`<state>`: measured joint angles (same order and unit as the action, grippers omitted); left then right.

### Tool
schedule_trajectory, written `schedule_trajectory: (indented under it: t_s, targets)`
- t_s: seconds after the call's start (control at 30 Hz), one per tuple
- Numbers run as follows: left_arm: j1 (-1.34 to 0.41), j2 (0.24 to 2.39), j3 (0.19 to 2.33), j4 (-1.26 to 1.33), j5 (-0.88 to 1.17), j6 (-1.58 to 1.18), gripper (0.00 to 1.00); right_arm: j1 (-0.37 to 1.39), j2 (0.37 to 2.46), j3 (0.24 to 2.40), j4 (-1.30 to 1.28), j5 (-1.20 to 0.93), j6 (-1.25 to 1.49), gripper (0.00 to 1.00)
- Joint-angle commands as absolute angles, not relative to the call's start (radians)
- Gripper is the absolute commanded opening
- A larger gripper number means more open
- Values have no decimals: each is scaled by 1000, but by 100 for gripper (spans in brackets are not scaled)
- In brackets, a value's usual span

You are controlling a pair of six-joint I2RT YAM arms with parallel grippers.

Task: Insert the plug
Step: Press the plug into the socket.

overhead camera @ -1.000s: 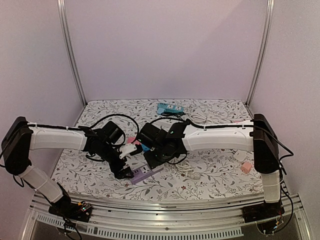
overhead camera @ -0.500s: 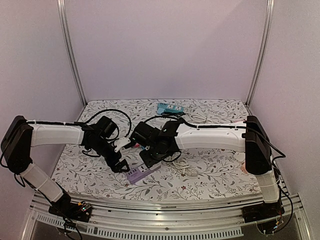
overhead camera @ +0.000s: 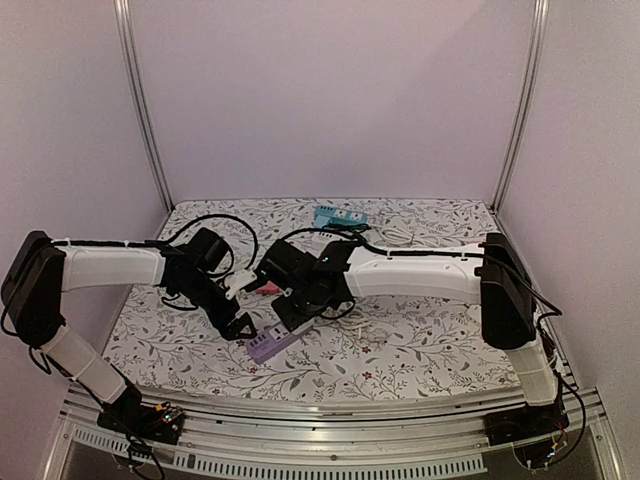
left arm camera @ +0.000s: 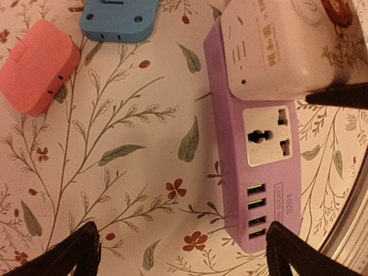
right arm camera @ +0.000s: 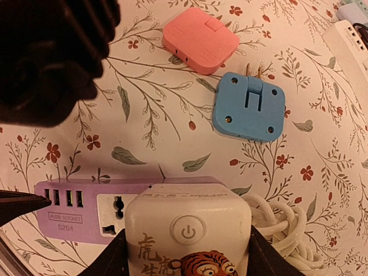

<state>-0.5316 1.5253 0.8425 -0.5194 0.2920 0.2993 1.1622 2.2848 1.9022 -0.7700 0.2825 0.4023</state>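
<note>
A white cube plug (right arm camera: 187, 224) with a power button and a tiger print sits between the fingers of my right gripper (right arm camera: 187, 261), which is shut on it. The plug rests on one end of the purple power strip (right arm camera: 86, 210), over a socket; its prongs are hidden. Next to it one socket (left arm camera: 267, 135) and the USB ports are uncovered. My left gripper (left arm camera: 181, 259) is open, with one finger at the strip's USB end (left arm camera: 259, 218) and the other well to its left. From above, the strip (overhead camera: 268, 347) lies under both grippers, right (overhead camera: 288, 318) and left (overhead camera: 236, 326).
A pink adapter (right arm camera: 200, 39) and a blue adapter (right arm camera: 249, 106) lie on the floral cloth beyond the strip. A coiled white cable (right arm camera: 284, 227) lies beside the plug. A teal strip (overhead camera: 335, 215) and another white cable (overhead camera: 395, 235) lie at the back.
My right arm has moved slightly left, still holding the white plug over the purple strip. The left gripper has drawn back slightly to the left and stayed open.
</note>
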Motion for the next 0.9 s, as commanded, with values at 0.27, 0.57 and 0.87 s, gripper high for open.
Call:
schedule_trajectory:
  t_s: [0.27, 0.57, 0.87]
  targets:
    - [-517, 1542, 873, -542, 312, 314, 99, 1145, 2443, 1997, -1135, 215, 394, 54]
    - [-516, 1521, 866, -546, 308, 320, 99, 1143, 2324, 2125, -1048, 168, 374, 99]
    - [-537, 1519, 875, -571, 283, 343, 100, 1120, 2175, 2004, -928, 112, 382, 99]
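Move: Already between the right hand's fingers, the plug sits on the purple strip's far-right end, its socket some 4 cm straight below that hand; the strip's middle is about 3 cm back, 4 cm left and 4 cm down. From that hand, the blue adapter lies roughly 9 cm ahead, the pink one 11 cm ahead and 6 cm left, and the coiled cord 11 cm right and 1 cm back. From the left hand, the plug is about 2 cm ahead and 12 cm right. Easing off the plug, the right hand rises about 2 cm with its fingers still at their gripping width, then spreads them wide and lets go. As they open it draws back some 1.5 cm, swings briefly right and returns, dips slightly and climbs again, the wrist tipping about 10 degrees so that the fingertips swing back towards the base. ##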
